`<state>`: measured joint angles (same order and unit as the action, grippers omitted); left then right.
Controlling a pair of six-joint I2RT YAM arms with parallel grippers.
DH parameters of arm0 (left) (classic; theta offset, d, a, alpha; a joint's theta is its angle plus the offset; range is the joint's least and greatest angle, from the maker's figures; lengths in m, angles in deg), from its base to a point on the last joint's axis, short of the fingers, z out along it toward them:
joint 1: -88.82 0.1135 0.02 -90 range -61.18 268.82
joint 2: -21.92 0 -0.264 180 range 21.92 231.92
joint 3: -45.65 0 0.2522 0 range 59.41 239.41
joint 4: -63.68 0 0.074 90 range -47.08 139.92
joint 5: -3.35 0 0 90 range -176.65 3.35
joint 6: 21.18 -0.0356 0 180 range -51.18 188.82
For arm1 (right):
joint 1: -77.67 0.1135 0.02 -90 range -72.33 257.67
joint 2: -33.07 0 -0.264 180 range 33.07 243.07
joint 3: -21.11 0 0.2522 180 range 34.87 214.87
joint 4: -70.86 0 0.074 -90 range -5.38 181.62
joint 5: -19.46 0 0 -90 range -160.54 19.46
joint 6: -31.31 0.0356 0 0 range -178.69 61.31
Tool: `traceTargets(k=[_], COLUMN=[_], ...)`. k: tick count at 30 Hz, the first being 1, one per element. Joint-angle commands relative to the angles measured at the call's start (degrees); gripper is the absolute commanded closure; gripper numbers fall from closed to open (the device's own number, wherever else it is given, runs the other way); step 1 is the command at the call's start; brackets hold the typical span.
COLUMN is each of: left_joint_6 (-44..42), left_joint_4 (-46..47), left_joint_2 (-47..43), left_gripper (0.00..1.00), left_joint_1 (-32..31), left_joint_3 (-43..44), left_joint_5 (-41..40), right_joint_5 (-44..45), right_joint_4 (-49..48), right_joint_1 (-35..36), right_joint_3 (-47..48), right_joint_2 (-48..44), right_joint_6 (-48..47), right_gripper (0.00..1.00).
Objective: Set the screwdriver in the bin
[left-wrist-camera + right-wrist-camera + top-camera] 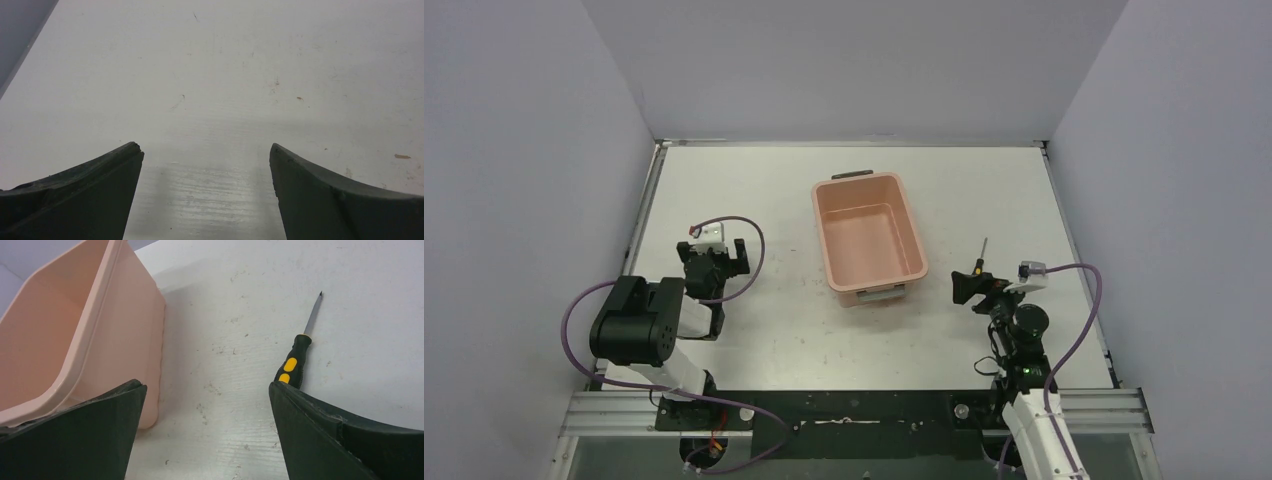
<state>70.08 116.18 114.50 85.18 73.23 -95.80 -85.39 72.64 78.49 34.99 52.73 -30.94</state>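
Observation:
The screwdriver (pixel 979 258) lies flat on the white table to the right of the bin (pixel 869 235), its thin shaft pointing away from the arms. In the right wrist view its black and yellow handle (pixel 294 360) lies just beyond my right fingertip, outside the jaws. My right gripper (pixel 967 284) (pixel 205 387) stands wide open over bare table, between the bin's wall (pixel 135 335) and the screwdriver. The salmon-pink bin has nothing inside. My left gripper (pixel 714 254) (pixel 206 147) is open over bare table, left of the bin.
Grey walls enclose the table (pixel 754 190) on three sides. The bin has a dark handle (pixel 852 174) on its far short end. Purple cables loop beside both arms. Small specks mark the table surface.

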Motion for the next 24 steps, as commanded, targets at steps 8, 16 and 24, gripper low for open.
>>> traceTargets(k=[8,16,24], left_joint_6=[0.3,0.4,0.4], left_joint_4=[3.1,3.1,3.1], left_joint_2=[-0.2,-0.3,-0.3], left_gripper=[0.03,0.03,0.03], left_joint_1=[0.1,0.1,0.1], left_joint_3=[0.8,0.8,0.7], left_joint_5=[0.2,0.2,0.2], right_joint_5=[20.5,19.4,11.5], right_joint_4=[22.2,44.8,44.4], right_joint_1=[0.0,-0.7,-0.7], right_joint_3=[30.5,57.6,58.8], right_joint_2=[18.3,52.8,69.1], right_joint_6=[-0.5,-4.8,-6.6], right_gripper=[0.00,0.00,0.05])
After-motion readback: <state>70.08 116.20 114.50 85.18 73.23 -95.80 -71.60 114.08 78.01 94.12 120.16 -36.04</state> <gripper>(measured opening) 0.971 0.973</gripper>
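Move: The screwdriver lies on the table, its middle roughly 12 cm ahead of the right hand, 6 cm to its right and 11 cm below, with the handle end nearer the robot. The bin's middle stands about 15 cm ahead of that hand, 18 cm to its left and 8 cm lower. From the left hand the screwdriver is some 60 cm to the right, about level with it fore and aft, and 5 cm below. Up and forward in a fast arc, swinging some 5 cm to the right, the right hand rises about 11 cm, then plunges about 14 cm towards the screwdriver, easing slightly back at the end. The wrist tips nearly 50 degrees downward, so the wide-open fingers end up above the handle, one on each side of it, not yet touching. ##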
